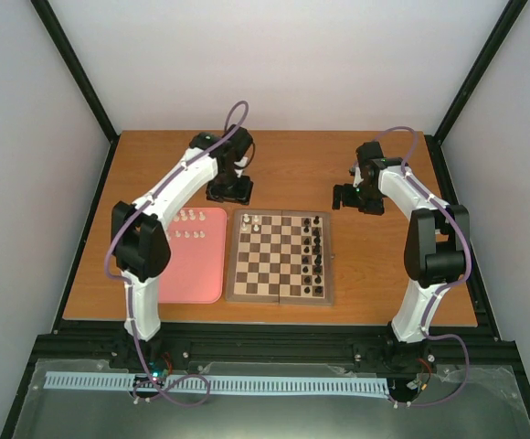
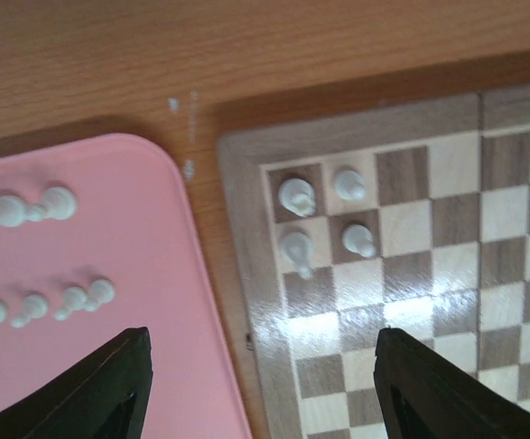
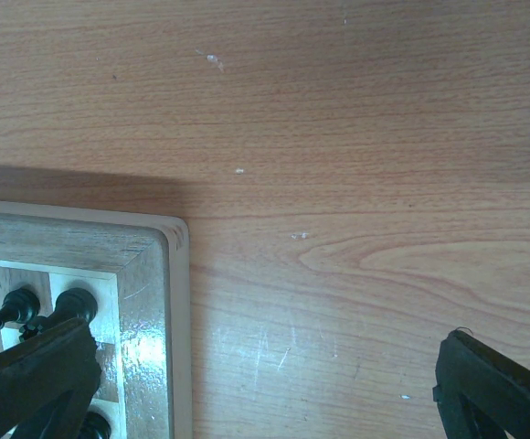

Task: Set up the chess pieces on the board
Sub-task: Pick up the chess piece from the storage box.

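Observation:
The board [image 1: 280,298] lies mid-table. Several white chess pieces [image 2: 298,196] stand on its far left corner squares, and more [image 2: 29,208] lie in two rows on the pink tray [image 2: 110,265]. My left gripper [image 2: 260,384] hangs open above the seam between the tray and the board's frame [image 2: 238,238], with nothing between its fingers [image 2: 110,389]. From above, the left gripper [image 1: 229,188] sits just beyond the board's far left corner. My right gripper [image 3: 265,389] is open over bare table beside the board's far right corner [image 3: 146,302] and holds nothing.
Black pieces [image 1: 317,247] line the board's right columns, and a few [image 3: 37,311] show beside my right gripper's left finger. The pink tray [image 1: 196,279] lies against the board's left side. Black frame posts rise at the table's far corners.

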`<state>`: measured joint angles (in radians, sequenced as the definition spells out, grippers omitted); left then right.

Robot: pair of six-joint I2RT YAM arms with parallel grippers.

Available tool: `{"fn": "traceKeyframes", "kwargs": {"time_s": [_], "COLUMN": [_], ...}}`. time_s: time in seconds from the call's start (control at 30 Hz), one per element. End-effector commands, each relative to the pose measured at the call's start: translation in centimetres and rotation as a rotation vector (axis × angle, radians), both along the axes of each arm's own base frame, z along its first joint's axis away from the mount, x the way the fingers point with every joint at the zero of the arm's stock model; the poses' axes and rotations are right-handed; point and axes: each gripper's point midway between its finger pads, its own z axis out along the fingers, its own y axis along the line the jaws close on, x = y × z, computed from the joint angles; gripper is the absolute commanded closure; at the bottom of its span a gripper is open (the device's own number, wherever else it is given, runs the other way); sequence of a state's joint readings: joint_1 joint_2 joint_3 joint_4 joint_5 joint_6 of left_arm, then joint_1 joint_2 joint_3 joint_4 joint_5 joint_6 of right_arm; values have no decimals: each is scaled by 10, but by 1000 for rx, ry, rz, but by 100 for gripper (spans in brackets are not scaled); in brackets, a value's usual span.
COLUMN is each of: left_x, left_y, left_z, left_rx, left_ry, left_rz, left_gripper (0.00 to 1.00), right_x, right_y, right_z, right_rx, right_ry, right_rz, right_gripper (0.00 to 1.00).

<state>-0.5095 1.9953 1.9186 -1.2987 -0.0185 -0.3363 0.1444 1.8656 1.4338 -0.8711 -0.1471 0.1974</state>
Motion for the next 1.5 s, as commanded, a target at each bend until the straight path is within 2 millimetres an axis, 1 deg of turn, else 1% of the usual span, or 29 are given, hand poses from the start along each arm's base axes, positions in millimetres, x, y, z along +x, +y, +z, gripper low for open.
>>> {"fn": "traceKeyframes", "kwargs": {"time_s": [0.0,0.1,0.17,0.4,0.53,0.77,1.03,1.13,1.23,1.4,1.47], "left_x": [29,40,44,44,41,29,31,31,27,13,5], "left_y": [40,64,77,97,97,100,104,105,105,104,104], "left_z": [7,1,-3,-40,-49,-69,-84,-87,-84,-69,-68], "left_rx": [8,13,34,41,36,52,82,90,88,39,29], "left_ry": [-57,-56,-56,5,30,65,84,84,88,66,63], "left_rz": [119,178,199,245,243,248,245,244,252,284,293], "left_gripper": [31,32,34,44,47,48,51,52,53,55,56], "right_x": [5,5,5,5,4,5,5,5,4,4,4], "right_y": [-3,-3,-3,-4,-4,-3,-3,-3,-3,-4,-3], "right_z": [4,6,7,9,9,8,6,5,4,2,1], "right_rx": [-2,-1,-2,-4,-6,-1,3,1,-1,-4,-2], "right_ry": [-16,-19,-22,-24,-22,-19,-13,-11,-8,-5,-2], "right_rz": [3,3,3,2,1,3,3,3,3,2,2], "right_gripper": [0,0,0,0,0,0,0,0,0,0,0]}}
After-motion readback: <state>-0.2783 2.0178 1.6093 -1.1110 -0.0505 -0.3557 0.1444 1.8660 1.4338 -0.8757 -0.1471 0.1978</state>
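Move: The left hand hangs empty; the white piece at the right end of the tray's far row lies about 11 cm to its left, 1 cm ahead and 12 cm below. The pawn ending the near row stands some 6 cm nearer the base than that piece; its far-row neighbour is 3 cm farther left. The piece just set on the board is 3 cm back, 2 cm right and 10 cm below the hand. From the right hand the far-row piece lies about 42 cm left, 1 cm ahead and 6 cm lower. The left hand leaves the board's far left corner and swings about 10 cm left over the pink tray, bowing some 4 cm forward on the way, then sinks about 9 cm towards the right-hand ends of the two rows of white pieces while easing back roughly 3 cm. On the way it turns about 15 degrees counter-clockwise and tips a little so the fingers point almost straight down, and the empty fingers narrow from about two-thirds to under half open, still clear of the pieces. ##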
